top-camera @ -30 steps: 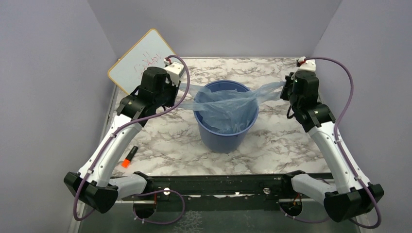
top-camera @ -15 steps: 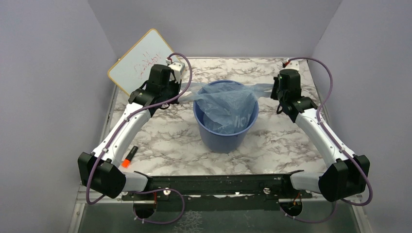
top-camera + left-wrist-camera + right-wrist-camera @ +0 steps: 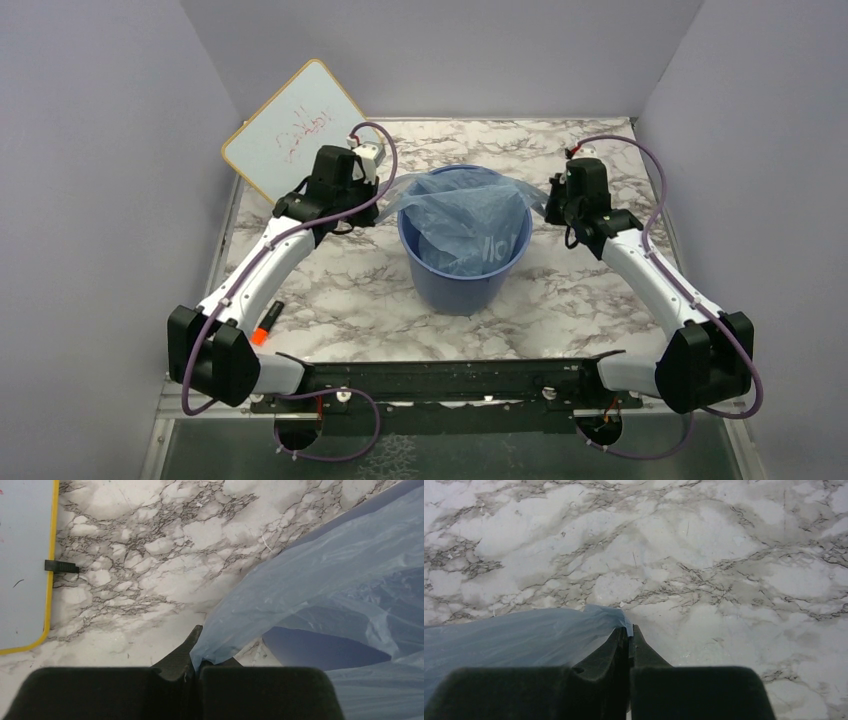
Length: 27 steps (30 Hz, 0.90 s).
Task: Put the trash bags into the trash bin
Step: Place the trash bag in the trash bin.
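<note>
The trash bin (image 3: 463, 282), a round blue bucket, stands mid-table. The thin light-blue trash bag (image 3: 462, 212) drapes into its mouth, with corners spread over the rim to both sides. My left gripper (image 3: 383, 201) hangs just left of the rim, shut on the bag's left corner. In the left wrist view the gripper (image 3: 198, 661) pinches the film (image 3: 320, 565), with the marble table under it. My right gripper (image 3: 553, 200) is just right of the rim. The right wrist view shows that gripper (image 3: 630, 631) shut on the bag's corner (image 3: 524, 630).
A white board with red writing (image 3: 292, 125) leans at the back left, its yellow edge (image 3: 49, 580) close to my left gripper. An orange marker (image 3: 265, 326) lies by the left arm. Grey walls close in the marble table (image 3: 600, 290) on three sides.
Both grippers have moved inward toward the bin while holding the bag. The bag has gone from stretched wide to slack and bunched over the rim.
</note>
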Each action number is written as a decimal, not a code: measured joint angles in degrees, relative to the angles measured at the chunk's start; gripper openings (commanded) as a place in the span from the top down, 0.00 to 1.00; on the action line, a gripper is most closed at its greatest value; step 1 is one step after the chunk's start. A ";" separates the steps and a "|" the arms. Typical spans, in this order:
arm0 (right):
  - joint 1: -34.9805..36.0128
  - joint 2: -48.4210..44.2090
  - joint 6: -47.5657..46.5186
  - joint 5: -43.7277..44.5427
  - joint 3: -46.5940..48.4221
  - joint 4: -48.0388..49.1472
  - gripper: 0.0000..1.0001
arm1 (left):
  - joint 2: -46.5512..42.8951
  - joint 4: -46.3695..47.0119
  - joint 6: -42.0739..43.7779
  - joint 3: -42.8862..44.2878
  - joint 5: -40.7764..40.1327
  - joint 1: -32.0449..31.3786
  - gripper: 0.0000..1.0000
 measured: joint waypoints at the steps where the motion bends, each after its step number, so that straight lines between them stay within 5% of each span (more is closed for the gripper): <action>1: 0.00 0.00 0.00 -0.48 -0.04 0.00 0.94 | 0.28 0.24 0.00 0.00 0.31 0.07 1.00; 16: -0.35 -5.33 2.05 -0.09 6.88 0.90 0.99 | -1.03 3.72 -0.72 10.69 3.26 1.97 1.00; 27: -3.80 4.90 4.07 -1.18 4.17 1.99 0.99 | 7.21 3.06 -0.81 5.90 7.69 8.83 1.00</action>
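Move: The trash bin, with the held trash bag sagging across and into its mouth, stands between the hands: its middle is about 18 cm right of the left hand, level with it fore and aft, and roughly 7 cm lower. From the right hand the bin is some 17 cm to the left, about 1 cm nearer the base and 5 cm lower. The whiteboard lies on the table some 25 cm ahead and 18 cm left of the left hand, about 19 cm below. Up and down in one quick flick, both hands, still pinching the trash bag's opposite sides, swing about 10 cm upward beside the bin, fingers tipping up roughly 13 degrees, then drop nearly to their starting height. They work forward meanwhile, the left ending about 5 cm farther out and 2 cm left, the right about 3 cm farther out and slightly right, stretching the bag apart across the mouth. ##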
